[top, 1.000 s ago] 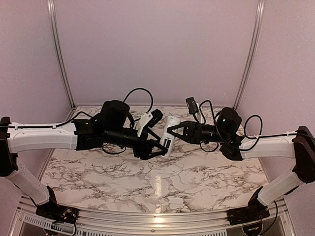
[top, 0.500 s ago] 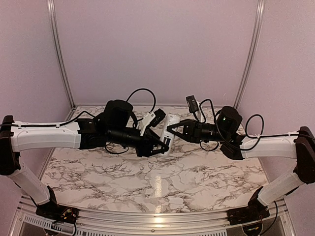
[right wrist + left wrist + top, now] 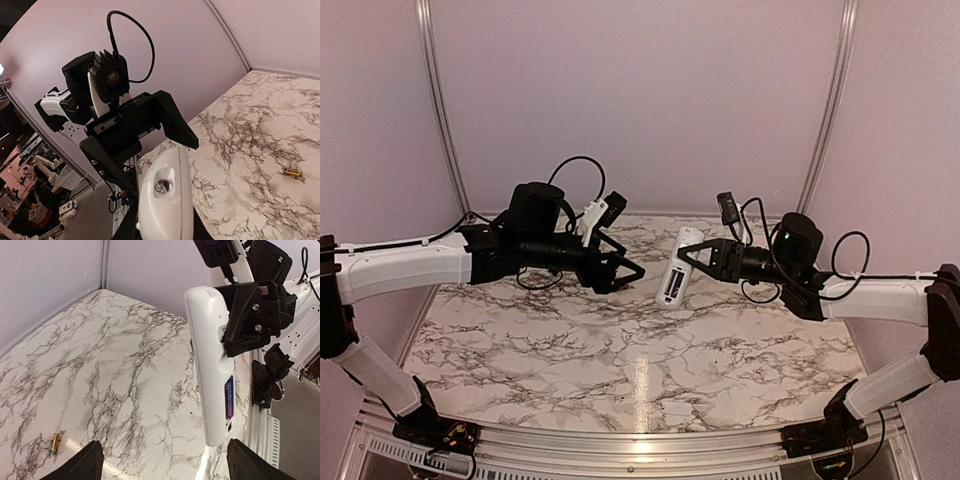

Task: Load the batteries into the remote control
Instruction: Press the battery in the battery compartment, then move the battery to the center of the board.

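The white remote control [image 3: 672, 278] hangs tilted above the marble table, with my right gripper [image 3: 689, 262] shut on its upper half. The left wrist view shows its long side and a dark battery in the open compartment near the low end [image 3: 212, 370], with the right gripper [image 3: 250, 315] clamped on it. From the right wrist, its rounded end [image 3: 167, 192] fills the space between my own jaws [image 3: 165, 222]. My left gripper [image 3: 623, 278] stands open just left of the remote, apart from it and holding nothing [image 3: 167, 465]. One golden-brown battery [image 3: 55, 443] lies loose on the table [image 3: 292, 172].
The marble tabletop [image 3: 640, 350] is boxed in by pale walls with aluminium corner posts [image 3: 440, 110]. Cables loop over both wrists. The left gripper [image 3: 145, 132] faces the right wrist camera, jaws spread, close behind the remote.
My left gripper closed in at the remote, then opened and drew back to the left. The right arm shifted slightly right, still holding the remote.
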You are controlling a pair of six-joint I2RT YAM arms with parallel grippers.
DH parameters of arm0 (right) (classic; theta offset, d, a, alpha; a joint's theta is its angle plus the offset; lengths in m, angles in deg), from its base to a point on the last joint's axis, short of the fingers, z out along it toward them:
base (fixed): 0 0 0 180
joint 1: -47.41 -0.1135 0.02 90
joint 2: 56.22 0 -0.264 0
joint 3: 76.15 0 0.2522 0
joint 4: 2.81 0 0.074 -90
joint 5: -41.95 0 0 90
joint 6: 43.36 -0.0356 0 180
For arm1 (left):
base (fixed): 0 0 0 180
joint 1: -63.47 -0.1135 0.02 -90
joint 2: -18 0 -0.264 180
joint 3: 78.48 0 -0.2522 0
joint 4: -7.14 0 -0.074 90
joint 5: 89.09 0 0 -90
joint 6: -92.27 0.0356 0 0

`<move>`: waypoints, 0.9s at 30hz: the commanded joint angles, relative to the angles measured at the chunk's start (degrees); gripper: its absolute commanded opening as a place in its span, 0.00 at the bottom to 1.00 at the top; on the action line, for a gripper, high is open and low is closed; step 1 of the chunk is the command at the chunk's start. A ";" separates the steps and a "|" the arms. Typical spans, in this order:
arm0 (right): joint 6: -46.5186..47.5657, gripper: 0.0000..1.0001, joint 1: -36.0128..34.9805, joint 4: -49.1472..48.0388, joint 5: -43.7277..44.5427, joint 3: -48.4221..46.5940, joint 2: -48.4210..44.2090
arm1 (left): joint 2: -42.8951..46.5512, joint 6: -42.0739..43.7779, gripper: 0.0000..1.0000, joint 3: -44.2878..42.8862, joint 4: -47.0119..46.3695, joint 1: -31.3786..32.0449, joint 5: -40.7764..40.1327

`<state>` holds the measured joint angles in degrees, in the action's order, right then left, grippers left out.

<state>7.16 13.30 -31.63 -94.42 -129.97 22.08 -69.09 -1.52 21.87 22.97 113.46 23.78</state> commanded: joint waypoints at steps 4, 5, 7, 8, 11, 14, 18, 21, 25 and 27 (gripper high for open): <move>5.19 0.00 7.32 9.56 0.47 1.85 -5.33 | -4.96 9.47 0.87 -10.44 13.90 -6.88 -6.27; 5.53 0.00 8.60 10.28 0.27 2.26 -6.00 | -8.32 10.65 0.85 -12.98 17.94 -8.07 -7.04; 6.08 0.00 10.30 11.60 -0.01 2.97 -7.09 | -13.70 11.70 0.80 -19.95 23.64 -9.43 -8.88; 6.27 0.00 11.02 12.09 -0.15 3.32 -7.54 | -16.35 12.57 0.78 -22.36 26.19 -9.81 -9.70; 6.62 0.00 12.84 12.90 -0.67 4.43 -8.76 | -22.76 14.55 0.76 -28.97 31.77 -10.17 -12.41; 6.55 0.00 14.14 12.86 -1.28 5.58 -9.38 | -28.19 15.75 0.74 -34.84 36.01 -10.34 -15.02; 6.90 0.00 15.07 12.83 -1.40 6.58 -9.90 | -36.53 16.41 0.68 -43.50 41.76 -10.53 -19.45; 7.09 0.00 15.12 12.78 -1.68 6.74 -9.67 | -41.42 16.98 0.66 -47.67 43.81 -10.56 -20.66; 6.98 0.00 15.21 12.77 -1.77 6.84 -9.16 | -45.59 17.46 0.62 -50.14 44.03 -10.53 -20.96; 6.70 0.00 15.21 12.50 -1.78 6.92 -8.85 | -46.91 17.79 0.62 -50.97 44.04 -10.53 -20.86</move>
<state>13.65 27.86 -18.52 -95.54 -122.97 13.15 -113.26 14.79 -26.54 63.60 103.02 4.37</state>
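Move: The loose battery on the table lies about 22 cm ahead of the empty left hand, a couple of centimetres to its left and some 24 cm below. The remote, held in the right hand with its open compartment hanging towards the arms' bases, has its middle roughly 8 cm to the left hand's right, 1 cm back and about level in height. From the right hand that battery is about 22 cm ahead, 12 cm to the left and 27 cm down. Still gripping the remote by its side, the right hand carries it about 9 cm right, a little forward and down, turning slightly clockwise. The left hand heads for the loose battery, first forward, then diving (about 18 cm forward, 17 cm down), its fingers tipping from sideways to mostly downward, some 40 degrees, and partly closing on nothing. ##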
